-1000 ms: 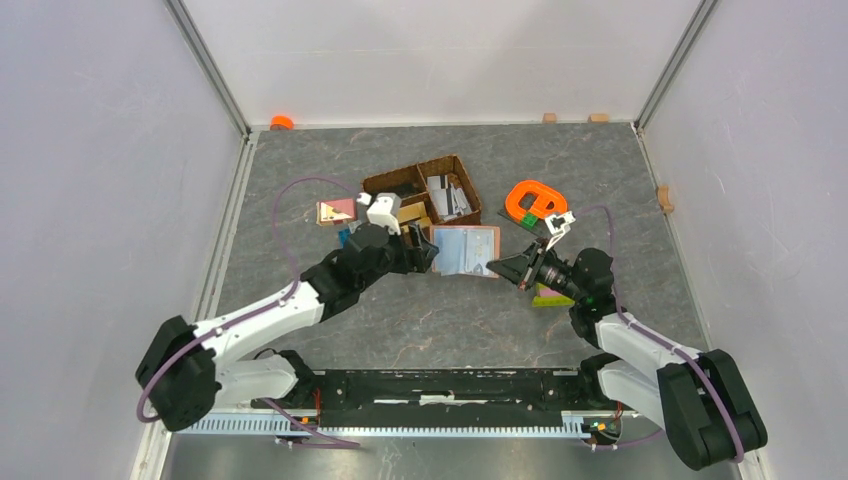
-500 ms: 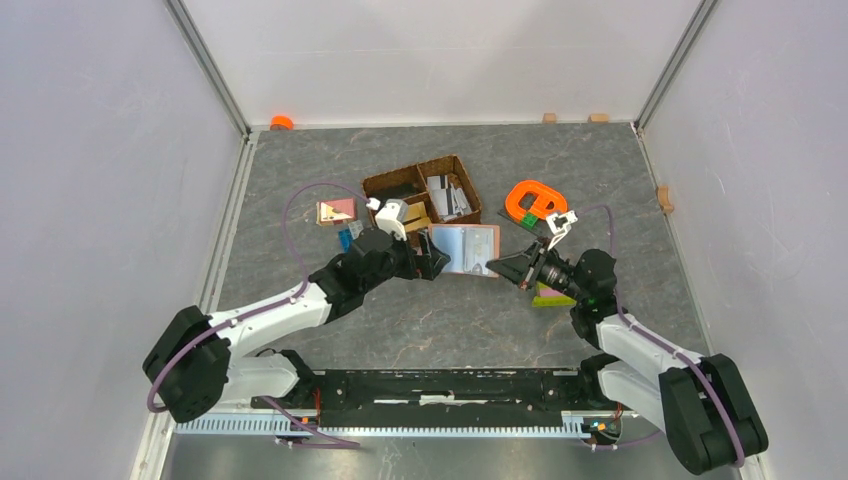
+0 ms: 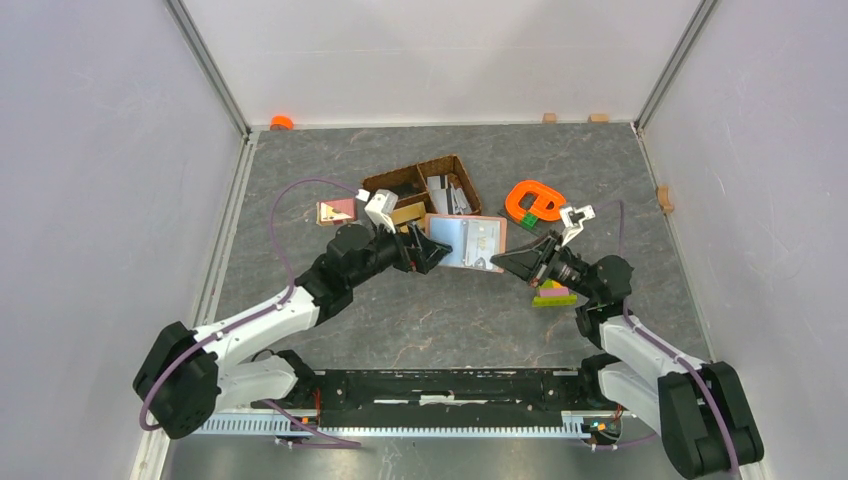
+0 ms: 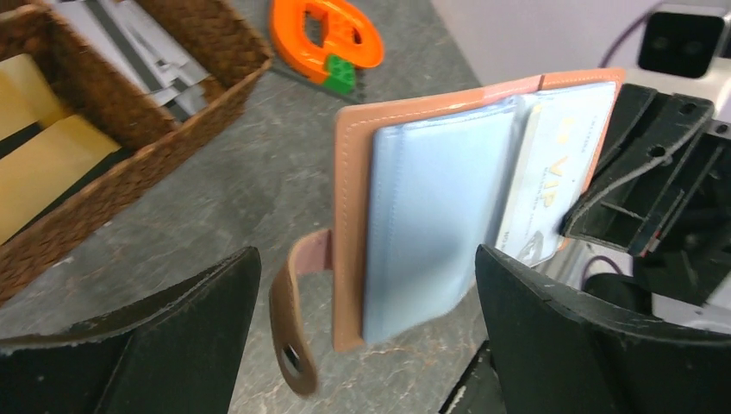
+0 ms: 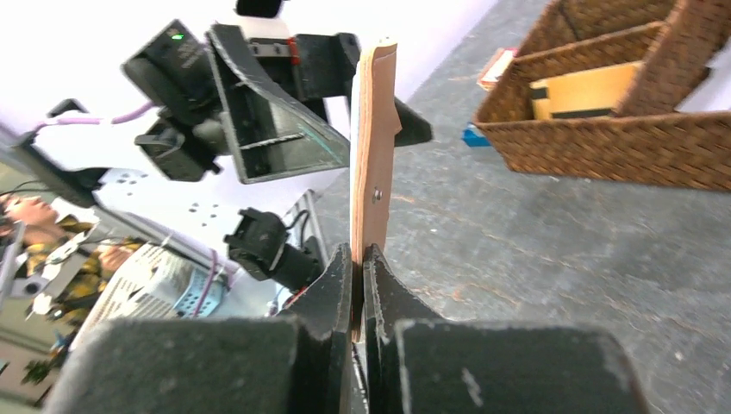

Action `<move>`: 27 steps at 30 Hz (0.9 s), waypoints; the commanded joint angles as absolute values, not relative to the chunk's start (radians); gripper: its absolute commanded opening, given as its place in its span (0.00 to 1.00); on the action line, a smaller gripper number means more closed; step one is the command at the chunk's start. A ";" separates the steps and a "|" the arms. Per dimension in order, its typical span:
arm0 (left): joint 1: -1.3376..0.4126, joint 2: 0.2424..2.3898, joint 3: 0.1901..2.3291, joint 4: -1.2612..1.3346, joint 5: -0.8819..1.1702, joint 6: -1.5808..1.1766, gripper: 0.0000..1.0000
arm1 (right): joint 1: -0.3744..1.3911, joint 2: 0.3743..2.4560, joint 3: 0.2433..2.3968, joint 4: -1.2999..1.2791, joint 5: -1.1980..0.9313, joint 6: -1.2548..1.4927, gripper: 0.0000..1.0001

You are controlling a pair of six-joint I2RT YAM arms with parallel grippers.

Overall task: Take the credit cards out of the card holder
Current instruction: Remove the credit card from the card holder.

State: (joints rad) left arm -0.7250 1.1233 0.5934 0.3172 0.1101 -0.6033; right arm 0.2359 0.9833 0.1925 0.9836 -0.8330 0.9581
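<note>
The card holder (image 3: 466,242), reddish-brown, is held up off the table, open, between the two arms. My right gripper (image 5: 360,259) is shut on the edge of its cover (image 5: 372,155). In the left wrist view its pale blue sleeves (image 4: 431,216) face me, a white credit card (image 4: 552,181) shows in the far sleeve, and the strap tab (image 4: 289,319) hangs down. My left gripper (image 4: 366,259) is open wide, one finger on each side of the holder's near edge, touching nothing. More grey-white cards (image 3: 450,195) lie in the basket.
A dark woven divided basket (image 3: 395,185) stands just behind the holder. An orange ring-shaped piece (image 3: 533,200) with a green block sits at the back right. A pink-and-tan flat piece (image 3: 337,211) lies to the left. A green-and-pink block (image 3: 553,297) lies under my right arm.
The right gripper has raised the card holder, already in the air, higher and tilted it a little, slightly farther back. The left gripper opened wide and followed it up to the holder's left edge.
</note>
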 commanded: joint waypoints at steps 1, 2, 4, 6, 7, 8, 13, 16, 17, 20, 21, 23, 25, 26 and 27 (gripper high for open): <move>-0.720 1.118 0.549 0.508 0.249 -0.662 1.00 | 0.215 1.008 0.197 1.315 -0.929 1.158 0.00; -0.718 1.123 0.542 0.550 0.276 -0.672 1.00 | 0.213 1.014 0.193 1.346 -0.933 1.178 0.00; -0.718 1.136 0.540 0.595 0.322 -0.679 1.00 | 0.210 1.020 0.194 1.364 -0.937 1.189 0.00; -0.718 1.144 0.539 0.626 0.354 -0.683 1.00 | 0.210 1.022 0.192 1.357 -0.934 1.183 0.00; -0.718 1.149 0.534 0.651 0.373 -0.685 0.99 | 0.210 1.021 0.192 1.346 -0.933 1.174 0.00; -0.718 1.152 0.529 0.674 0.382 -0.689 0.96 | 0.209 1.020 0.192 1.334 -0.930 1.165 0.00; -0.718 1.174 0.520 0.745 0.427 -0.710 0.74 | 0.210 1.022 0.192 1.268 -0.920 1.114 0.00; -0.718 1.176 0.518 0.762 0.442 -0.715 0.53 | 0.210 1.022 0.192 1.248 -0.919 1.097 0.00; -0.718 1.173 0.518 0.762 0.442 -0.714 0.47 | 0.210 1.019 0.194 1.241 -0.919 1.089 0.00; -0.718 1.167 0.514 0.764 0.440 -0.710 0.21 | 0.210 1.008 0.197 1.210 -0.916 1.058 0.14; -0.718 1.166 0.514 0.765 0.445 -0.711 0.14 | 0.211 1.004 0.196 1.194 -0.911 1.039 0.23; -0.718 1.170 0.513 0.780 0.457 -0.717 0.04 | 0.211 0.997 0.196 1.153 -0.894 1.006 0.35; -0.718 1.176 0.516 0.783 0.467 -0.722 0.02 | 0.212 0.997 0.199 1.120 -0.885 0.982 0.44; -0.718 1.184 0.521 0.784 0.473 -0.725 0.02 | 0.212 0.998 0.200 1.113 -0.885 0.976 0.48; -0.718 1.190 0.526 0.784 0.484 -0.727 0.02 | 0.211 0.999 0.201 1.108 -0.884 0.971 0.51</move>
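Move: The card holder, held open by the right hand, has its middle about 6 cm to the left hand's right, roughly 1 cm back and some 3 cm above it; from the right hand that middle lies about 5 cm left, 3 cm ahead and 1 cm up. The basket is some 12 cm ahead of the left hand, about 2 cm to its left and 16 cm below. The toy blocks lie some 12 cm to the right hand's right, 3 cm back and 18 cm down. The left fingers close on the holder's blue left leaf and pinch it, one finger on each face, after the open hand comes back, up and to its right by about 4 cm each way, turning some 20 degrees clockwise and rolling its left side down. The right hand, still gripping the right edge, rises about 3 cm while easing back, then sinks a little and opens its fingers to roughly half. ##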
